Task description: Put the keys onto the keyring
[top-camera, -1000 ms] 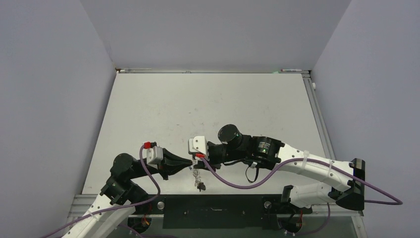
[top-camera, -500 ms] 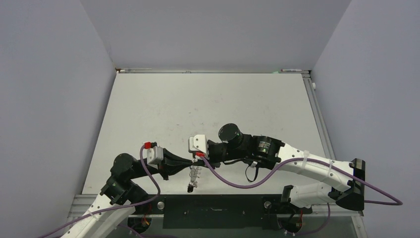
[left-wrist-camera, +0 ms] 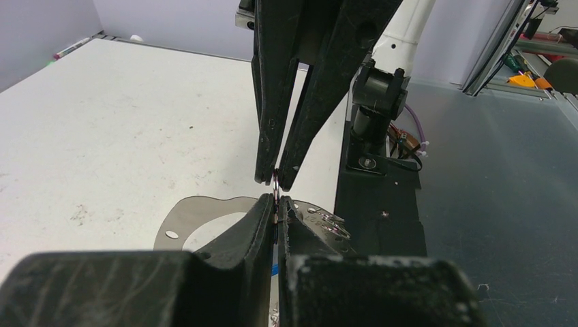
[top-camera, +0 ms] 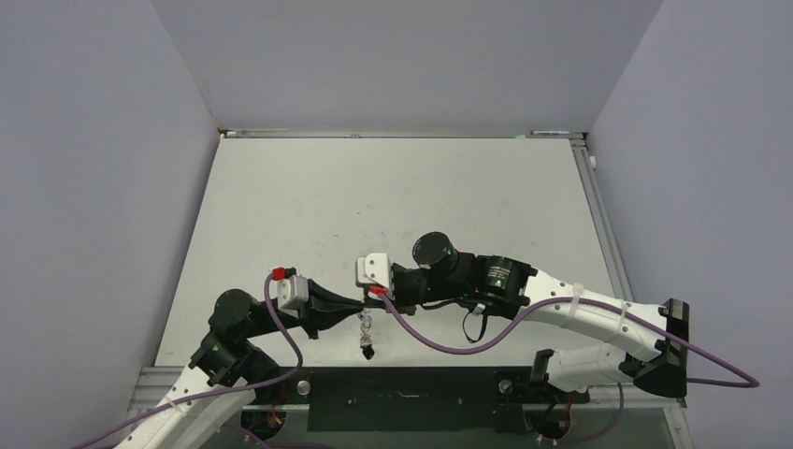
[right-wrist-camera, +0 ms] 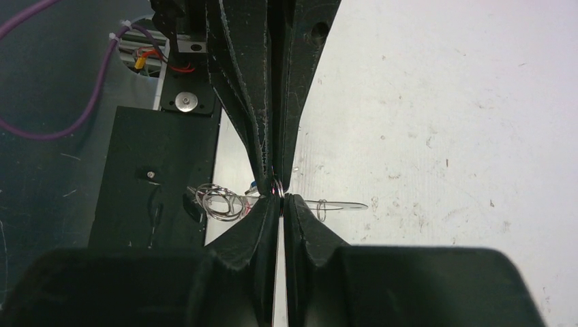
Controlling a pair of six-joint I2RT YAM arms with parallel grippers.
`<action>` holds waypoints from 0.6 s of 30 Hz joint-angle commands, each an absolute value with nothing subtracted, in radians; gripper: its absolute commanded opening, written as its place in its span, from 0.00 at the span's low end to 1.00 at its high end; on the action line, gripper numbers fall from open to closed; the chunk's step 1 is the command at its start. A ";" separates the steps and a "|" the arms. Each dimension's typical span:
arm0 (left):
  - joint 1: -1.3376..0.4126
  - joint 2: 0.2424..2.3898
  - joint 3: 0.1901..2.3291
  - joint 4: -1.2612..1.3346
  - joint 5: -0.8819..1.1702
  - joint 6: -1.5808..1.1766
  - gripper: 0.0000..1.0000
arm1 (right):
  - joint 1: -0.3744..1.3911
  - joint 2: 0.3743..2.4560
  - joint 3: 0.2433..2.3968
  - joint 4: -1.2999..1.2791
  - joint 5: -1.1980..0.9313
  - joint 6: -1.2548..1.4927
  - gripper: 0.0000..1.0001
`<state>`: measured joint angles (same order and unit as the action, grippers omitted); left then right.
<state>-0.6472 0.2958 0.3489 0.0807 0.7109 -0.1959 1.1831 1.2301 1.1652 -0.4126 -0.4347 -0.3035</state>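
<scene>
My two grippers meet tip to tip well above the table's near edge. The left gripper [top-camera: 358,306] [left-wrist-camera: 277,203] is shut on a small split ring [right-wrist-camera: 277,190] of the keyring. The right gripper [top-camera: 367,297] [right-wrist-camera: 279,199] pinches the same ring from the opposite side. The grey keyring plate [left-wrist-camera: 183,216] shows face-on behind the left fingers and edge-on [right-wrist-camera: 344,205] in the right wrist view. More split rings [right-wrist-camera: 218,201] bunch beside the tips. A dark-headed key [top-camera: 368,353] dangles below the grippers. A sliver of blue tag [right-wrist-camera: 253,185] peeks out; the red-tagged key is hidden.
The black base plate [left-wrist-camera: 382,204] with its bolts lies right under the hanging keys at the table's near edge. A purple cable [top-camera: 439,344] loops off the right wrist. The white tabletop [top-camera: 393,206] stretches away behind the grippers.
The right gripper's fingers have closed onto the split ring. The hanging keys swung left, then back toward the middle. Both arms stayed in place.
</scene>
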 commanded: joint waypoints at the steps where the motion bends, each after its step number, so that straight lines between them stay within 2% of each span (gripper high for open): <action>1: -0.653 0.292 0.397 0.103 0.705 -0.180 0.00 | 1.177 1.235 1.191 -0.366 -0.454 -0.311 0.05; 5: -0.653 0.274 0.394 0.102 0.695 -0.177 0.00 | 1.177 1.224 1.180 -0.354 -0.462 -0.311 0.05; 6: -0.653 0.266 0.394 0.101 0.686 -0.175 0.04 | 1.178 1.220 1.174 -0.348 -0.462 -0.311 0.05; 9: -0.653 0.240 0.391 0.100 0.674 -0.174 0.38 | 1.177 1.197 1.157 -0.325 -0.458 -0.305 0.05; 10: -0.653 0.232 0.391 0.100 0.671 -0.175 0.46 | 1.177 1.187 1.147 -0.316 -0.455 -0.301 0.05; 12: -0.652 0.219 0.391 0.101 0.668 -0.175 0.55 | 1.177 1.165 1.130 -0.294 -0.446 -0.291 0.05; 15: -0.650 0.205 0.393 0.099 0.658 -0.171 0.56 | 1.176 1.135 1.108 -0.263 -0.418 -0.278 0.05; 18: -0.649 0.195 0.394 0.092 0.647 -0.164 0.49 | 1.176 1.103 1.086 -0.232 -0.398 -0.265 0.05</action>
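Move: The blue tag's small wire ring is between the two sets of fingertips: about 1 cm to the right of the left hand, which grips it, and 1 cm to the left of the right hand, at the same height and depth. From the left hand, the blue tag hangs some 3 cm below and 1 cm right. The metal plate's middle is about 3 cm back, 1 cm right and 5 cm lower; the ring-and-key bunch is roughly 8 cm back, 1 cm right and 6 cm lower. Finish squeezing the right fingers shut on the wire ring, then spread the left fingers to about half open so they let go of it. As they open, raise the left gripper about 1.5 cm and back it off 1 cm to the left, while the right gripper keeps its pinch and draws the ring just under 1 cm to the right and slightly down. ##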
